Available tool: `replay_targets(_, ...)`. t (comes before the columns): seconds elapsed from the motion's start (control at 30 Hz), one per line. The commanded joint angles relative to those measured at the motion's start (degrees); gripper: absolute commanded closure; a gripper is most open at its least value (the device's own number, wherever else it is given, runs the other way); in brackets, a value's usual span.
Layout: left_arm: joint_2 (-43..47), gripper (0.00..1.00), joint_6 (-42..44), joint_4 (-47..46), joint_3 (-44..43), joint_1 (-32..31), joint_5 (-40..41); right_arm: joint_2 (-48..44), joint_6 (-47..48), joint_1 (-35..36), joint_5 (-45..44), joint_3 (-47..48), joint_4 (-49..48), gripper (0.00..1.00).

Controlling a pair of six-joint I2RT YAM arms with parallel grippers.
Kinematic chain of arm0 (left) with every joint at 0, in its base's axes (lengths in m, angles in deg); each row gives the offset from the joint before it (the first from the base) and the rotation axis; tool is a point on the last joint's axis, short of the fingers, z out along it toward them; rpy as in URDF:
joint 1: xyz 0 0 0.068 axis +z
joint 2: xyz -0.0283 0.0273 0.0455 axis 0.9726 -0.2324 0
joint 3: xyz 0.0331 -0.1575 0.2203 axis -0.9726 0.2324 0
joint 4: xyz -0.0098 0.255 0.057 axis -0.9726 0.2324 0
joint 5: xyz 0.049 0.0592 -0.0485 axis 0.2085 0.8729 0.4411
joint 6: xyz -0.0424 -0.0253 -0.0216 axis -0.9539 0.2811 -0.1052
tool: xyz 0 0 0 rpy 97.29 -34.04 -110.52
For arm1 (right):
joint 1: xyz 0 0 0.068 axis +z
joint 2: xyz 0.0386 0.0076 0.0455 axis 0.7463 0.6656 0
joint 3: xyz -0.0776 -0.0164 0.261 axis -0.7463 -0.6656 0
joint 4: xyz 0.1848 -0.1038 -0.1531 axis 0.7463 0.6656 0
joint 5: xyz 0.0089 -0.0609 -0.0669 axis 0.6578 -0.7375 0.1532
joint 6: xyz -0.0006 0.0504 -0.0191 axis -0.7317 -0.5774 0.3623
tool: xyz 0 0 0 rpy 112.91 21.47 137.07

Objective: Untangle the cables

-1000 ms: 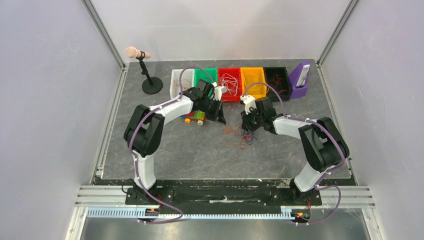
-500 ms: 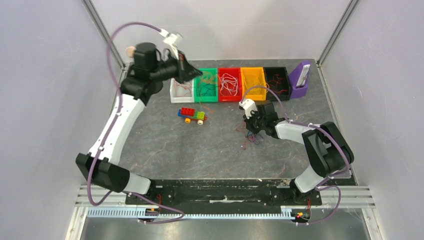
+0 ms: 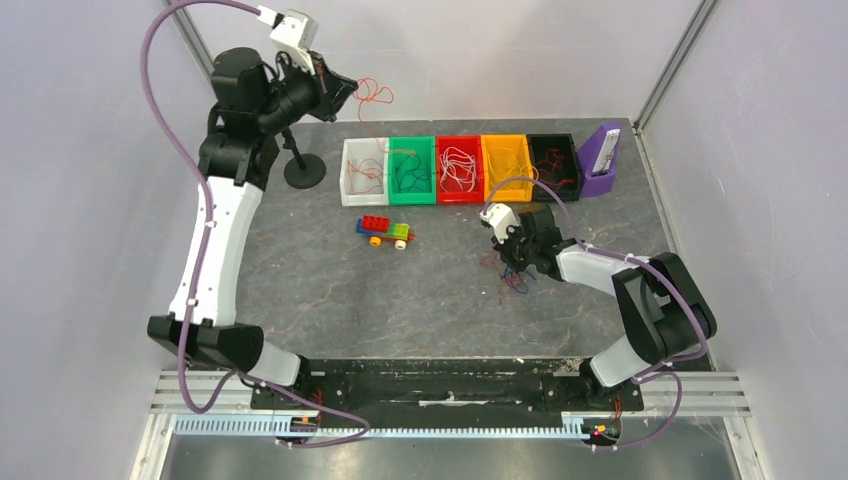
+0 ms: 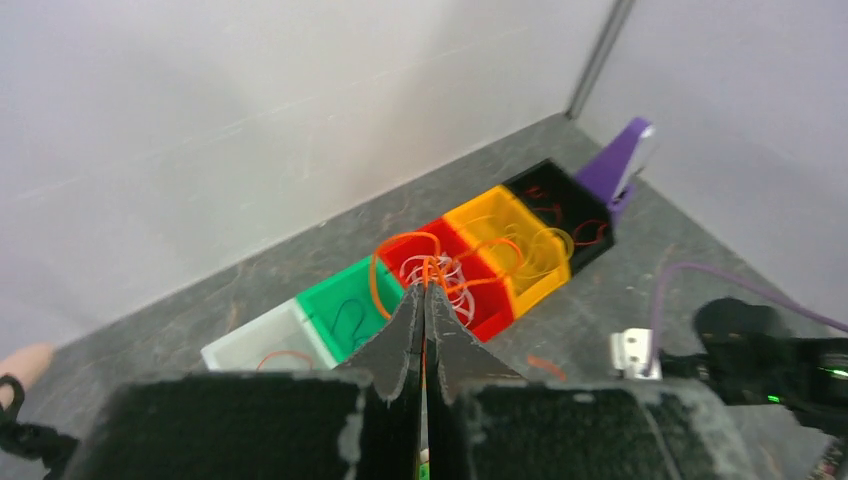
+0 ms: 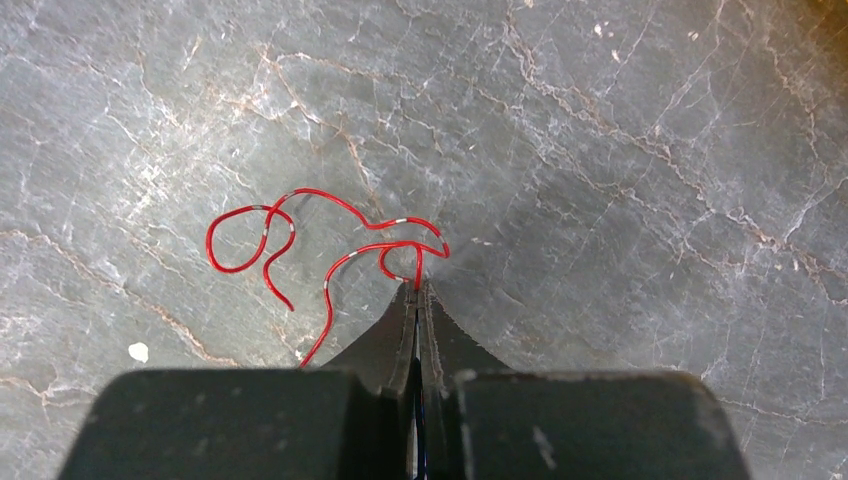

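My left gripper (image 3: 345,92) is raised high at the back left, shut on an orange cable (image 3: 373,94) that dangles in loops from its tips. In the left wrist view the jaws (image 4: 425,288) are pressed together with the orange cable (image 4: 373,280) curling out over the bins. My right gripper (image 3: 508,258) is low on the table at the small remaining tangle of cables (image 3: 512,278). The right wrist view shows it (image 5: 417,288) shut on a red cable (image 5: 417,265), which lies in curls on the grey tabletop to the left.
A row of bins stands at the back: white (image 3: 360,172), green (image 3: 411,190), red (image 3: 459,190), orange (image 3: 506,185), black (image 3: 555,150), each holding loose cables. A purple holder (image 3: 600,160), a microphone stand (image 3: 303,170) and a toy brick car (image 3: 385,230) are nearby.
My left arm has swung up from the table's middle to the back left, carrying the orange cable. My right gripper has shut on the red cable and shifted slightly right.
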Motion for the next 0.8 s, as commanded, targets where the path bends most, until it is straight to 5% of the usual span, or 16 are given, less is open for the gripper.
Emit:
replay_targets(0.0,-5.14,0.98,7.8,-2.46,3.44,0.2,9.5,-1.19,-0.27,-0.52,2.02,1.33,6.82,1.0)
replay_targets(0.47,-25.81,0.98,12.89,-16.19,8.32,0.55,19.63,-1.57,-3.3,-0.92,9.47,6.17,9.37,1.0)
replay_targets(0.77,-37.07,0.98,19.17,-16.74,6.66,0.55,30.27,-1.17,-2.95,-2.42,10.73,7.45,10.81,1.0)
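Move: The left hand holds an orange-red cable high up; the white bin it is taken to lies about 19 cm ahead, 5 cm to the left and 46 cm below. The green bin stands 10 cm to the right of the white one, the stand base some 13 cm to its left, and the toy car 14 cm nearer and 6 cm to its right. The right hand, already pinching red and blue cable, has the loose red loops 1 cm ahead, 3 cm left and 2 cm below, with the blue strands 3 cm back and 2 cm right. Keeping its pinch on the orange-red cable, the left hand sweeps down some 32 cm and forward about 18 cm, with a slight drift left, to over the white bin, while the wrist tips the fingers down about 30 degrees and swings a little counter-clockwise. Low over the table, the shut right fingers keep hold of their cable, easing about 2 cm back and 1 cm left, then lifting about 1 cm. ##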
